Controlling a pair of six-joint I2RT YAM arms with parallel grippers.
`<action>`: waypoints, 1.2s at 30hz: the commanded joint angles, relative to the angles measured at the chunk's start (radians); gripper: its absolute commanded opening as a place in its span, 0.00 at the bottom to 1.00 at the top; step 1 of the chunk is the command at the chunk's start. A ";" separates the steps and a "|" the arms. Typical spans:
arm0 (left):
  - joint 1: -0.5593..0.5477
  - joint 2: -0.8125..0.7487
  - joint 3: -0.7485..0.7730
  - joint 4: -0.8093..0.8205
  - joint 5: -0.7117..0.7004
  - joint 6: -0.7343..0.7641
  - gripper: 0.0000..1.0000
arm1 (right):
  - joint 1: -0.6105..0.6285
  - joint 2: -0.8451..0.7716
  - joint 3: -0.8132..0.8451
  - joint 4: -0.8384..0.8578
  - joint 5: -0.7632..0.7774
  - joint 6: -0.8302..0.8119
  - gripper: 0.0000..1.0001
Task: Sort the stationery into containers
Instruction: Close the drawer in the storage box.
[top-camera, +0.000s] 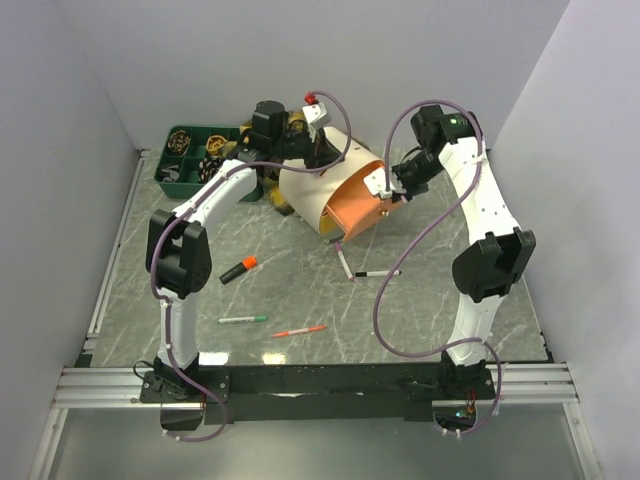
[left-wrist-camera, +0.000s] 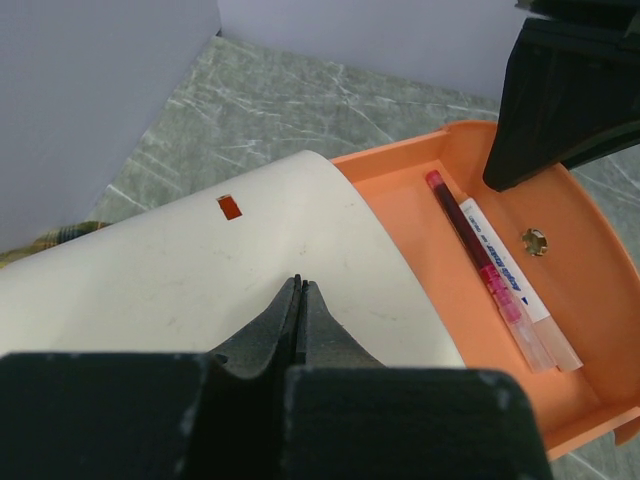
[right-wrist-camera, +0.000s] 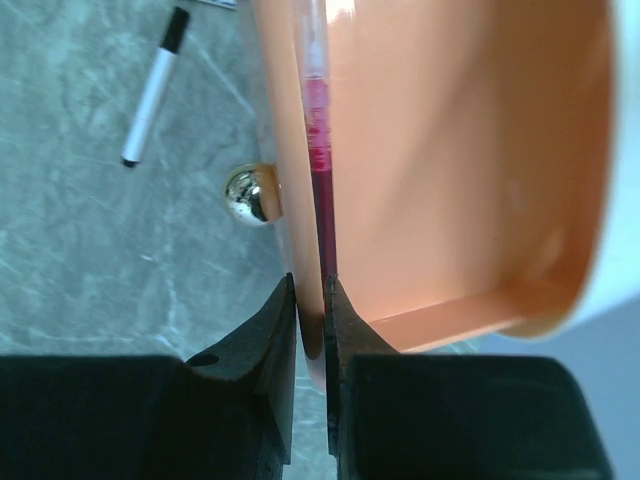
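Observation:
The cream drum (top-camera: 305, 195) lies on its side, its orange tray (top-camera: 358, 205) pulled out toward the right. My right gripper (top-camera: 388, 193) (right-wrist-camera: 310, 285) is shut on the orange tray's (right-wrist-camera: 450, 150) side wall. A red pen (left-wrist-camera: 470, 245) (right-wrist-camera: 320, 170) and a white pen (left-wrist-camera: 512, 285) lie in the orange tray (left-wrist-camera: 580, 300). My left gripper (top-camera: 323, 153) (left-wrist-camera: 300, 282) is shut and empty, tips at the cream drum's (left-wrist-camera: 190, 280) curved top. Loose on the table are a black highlighter with orange cap (top-camera: 238, 268), a green-tipped pen (top-camera: 243, 319), a red pen (top-camera: 298, 330) and two white pens (top-camera: 376, 272) (top-camera: 345, 262).
The dark green divided tray (top-camera: 172, 178) sits at the back left with small items in it. A plaid cloth (top-camera: 272, 196) (left-wrist-camera: 60, 235) peeks out by the drum. A metal knob (right-wrist-camera: 250, 193) sticks out of the orange tray's outer wall. White walls close in on three sides.

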 joint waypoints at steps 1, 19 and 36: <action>-0.024 0.109 -0.043 -0.295 -0.070 0.013 0.01 | -0.036 -0.011 0.174 0.260 -0.074 -0.221 0.06; -0.030 0.101 -0.073 -0.314 -0.062 0.020 0.01 | -0.053 -0.072 -0.059 0.533 -0.007 -0.219 0.07; -0.029 0.095 -0.070 -0.311 -0.036 0.040 0.01 | -0.062 -0.199 -0.211 0.634 -0.010 -0.083 0.43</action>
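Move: The right gripper is already clamped on the drawer front's rim near its far end, with the drawer's middle about 8 cm to its left, 2 back and 3 lower. The storage box's middle lies roughly 18 cm left, 3 ahead and 8 below; the knob some 4 left, 3 back and 3 lower. The left hand, shut on top of the box, has the drawer about 8 cm right, 10 back and 7 below. Ease the right gripper forward barely more than a centimetre with the drawer rim still pinched. Then open the fingers partway to free the rim and sweep quickly on forward, about 7 cm in all, lifting a little at the end while the fingertips swing forward some 20 degrees. Keep the closed left gripper resting on the box top, nearly still. ##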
